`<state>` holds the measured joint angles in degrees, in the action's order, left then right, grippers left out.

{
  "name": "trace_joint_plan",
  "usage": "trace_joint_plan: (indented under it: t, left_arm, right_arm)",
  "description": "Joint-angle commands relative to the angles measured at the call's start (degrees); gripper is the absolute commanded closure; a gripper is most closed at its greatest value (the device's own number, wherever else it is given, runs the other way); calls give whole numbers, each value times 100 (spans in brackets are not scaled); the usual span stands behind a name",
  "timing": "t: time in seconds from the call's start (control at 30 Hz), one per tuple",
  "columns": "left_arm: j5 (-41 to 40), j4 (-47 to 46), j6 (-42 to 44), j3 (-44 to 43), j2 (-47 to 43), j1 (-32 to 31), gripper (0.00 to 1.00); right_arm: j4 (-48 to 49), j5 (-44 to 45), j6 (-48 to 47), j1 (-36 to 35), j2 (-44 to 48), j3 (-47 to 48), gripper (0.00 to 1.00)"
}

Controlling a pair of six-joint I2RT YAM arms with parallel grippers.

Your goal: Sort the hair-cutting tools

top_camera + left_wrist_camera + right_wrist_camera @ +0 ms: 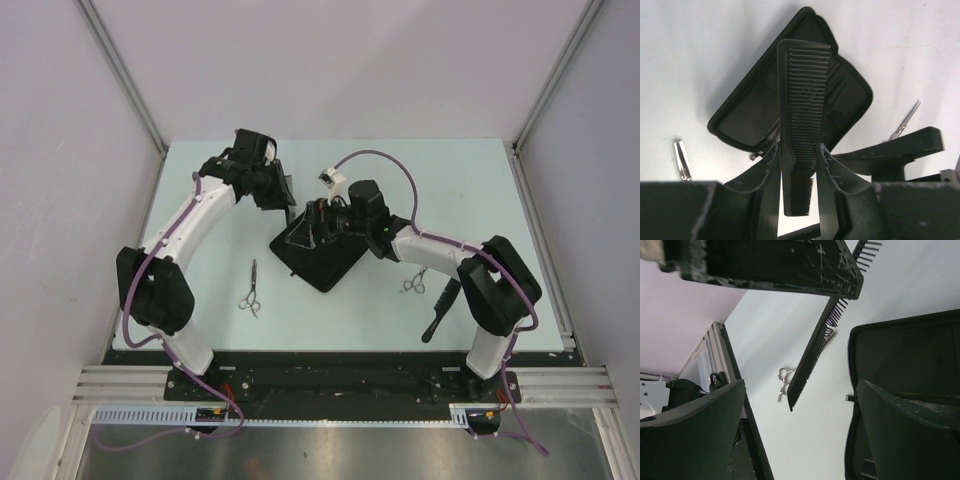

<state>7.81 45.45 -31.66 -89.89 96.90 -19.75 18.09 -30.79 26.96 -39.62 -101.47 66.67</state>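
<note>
My left gripper (799, 146) is shut on the long narrow black comb (802, 100), which hangs above the open black case (745, 112). In the right wrist view the same comb (812, 357) slants down from the left gripper's body, above the table. My right gripper (801, 390) is open with nothing between its fingers, just beside the case's zipped edge (905, 350). From above, the left gripper (283, 195) and right gripper (318, 222) are close together over the case (320, 262). One pair of silver scissors (250, 290) lies to its left, another (415, 282) to its right. The black handled comb (438, 310) lies near the right arm.
The right arm's forearm (440, 250) reaches across the table just above the right scissors and handled comb. An aluminium rail (340, 380) runs along the near edge. Grey walls close in the left, right and back sides.
</note>
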Motion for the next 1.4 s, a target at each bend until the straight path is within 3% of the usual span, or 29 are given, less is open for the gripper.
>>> trace_joint_plan:
  t: [0.0, 0.1, 0.33, 0.6, 0.7, 0.73, 0.8, 0.83, 0.93, 1.17, 1.3, 1.37]
  left_arm:
    - [212, -28, -279, -459, 118, -82, 73]
    - [282, -36, -341, -565, 197, -152, 73]
    - [317, -28, -411, -583, 233, -179, 73]
    - [414, -36, -411, -653, 163, -187, 72]
    - [370, -28, -350, -618, 110, -196, 66]
    - [309, -28, -315, -635, 57, -187, 51]
    - [54, -19, -166, -714, -13, -179, 31]
    - [-16, -19, -95, -732, -127, -179, 15]
    - [-341, -28, 238, -811, -321, -170, 1]
    - [-184, -36, 1572, -1057, -795, -126, 0]
    - [535, -36, 2426, -1092, -1102, -117, 0]
    - [1413, -36, 2882, -1058, -1199, -117, 0]
  right_arm:
    - [133, 336, 46, -2, -74, 302, 0]
    - [108, 371, 99, -20, -224, 433, 6]
    - [-42, 565, 213, -55, -443, 714, 42]
    - [-16, 407, 406, -55, -690, 882, 60]
    - [-68, 424, 468, -55, -699, 900, 93]
    - [-86, 433, 485, -46, -673, 900, 100]
    - [-174, 424, 494, -38, -629, 891, 100]
    - [-217, 407, 477, -29, -602, 900, 100]
    - [-463, 302, 354, 15, -453, 891, 100]
    - [-1052, -708, -41, 349, -128, 891, 100]
    - [-1080, -1987, 20, 779, 66, 891, 100]
    - [-1184, -2395, -41, 955, 241, 891, 100]
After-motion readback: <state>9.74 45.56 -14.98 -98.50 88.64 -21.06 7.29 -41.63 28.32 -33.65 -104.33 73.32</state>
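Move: The left gripper still holds the comb some 17 cm above the table, with the open right gripper about 6 cm back and 3 cm to the right of this hand, 1 cm lower. From the right gripper, the comb's middle is about 6 cm ahead, 3 cm left and level, its lower end slanting back towards the jaws. The black case lies 3 cm ahead of the right hand and 5 cm right, the left scissors 9 cm back and 10 cm left, both roughly 17 cm below. Ease the left gripper, comb still pinched, about 2.5 cm right while the right gripper advances some 3 cm and sinks slightly, then shuts on the comb's near part. Once the right has it, open the left fingers wide and lift that hand clear about 10 cm, tilting its fingertips up some 20 degrees; draw the right hand away with the comb, rightward, slightly back and up over the case. ##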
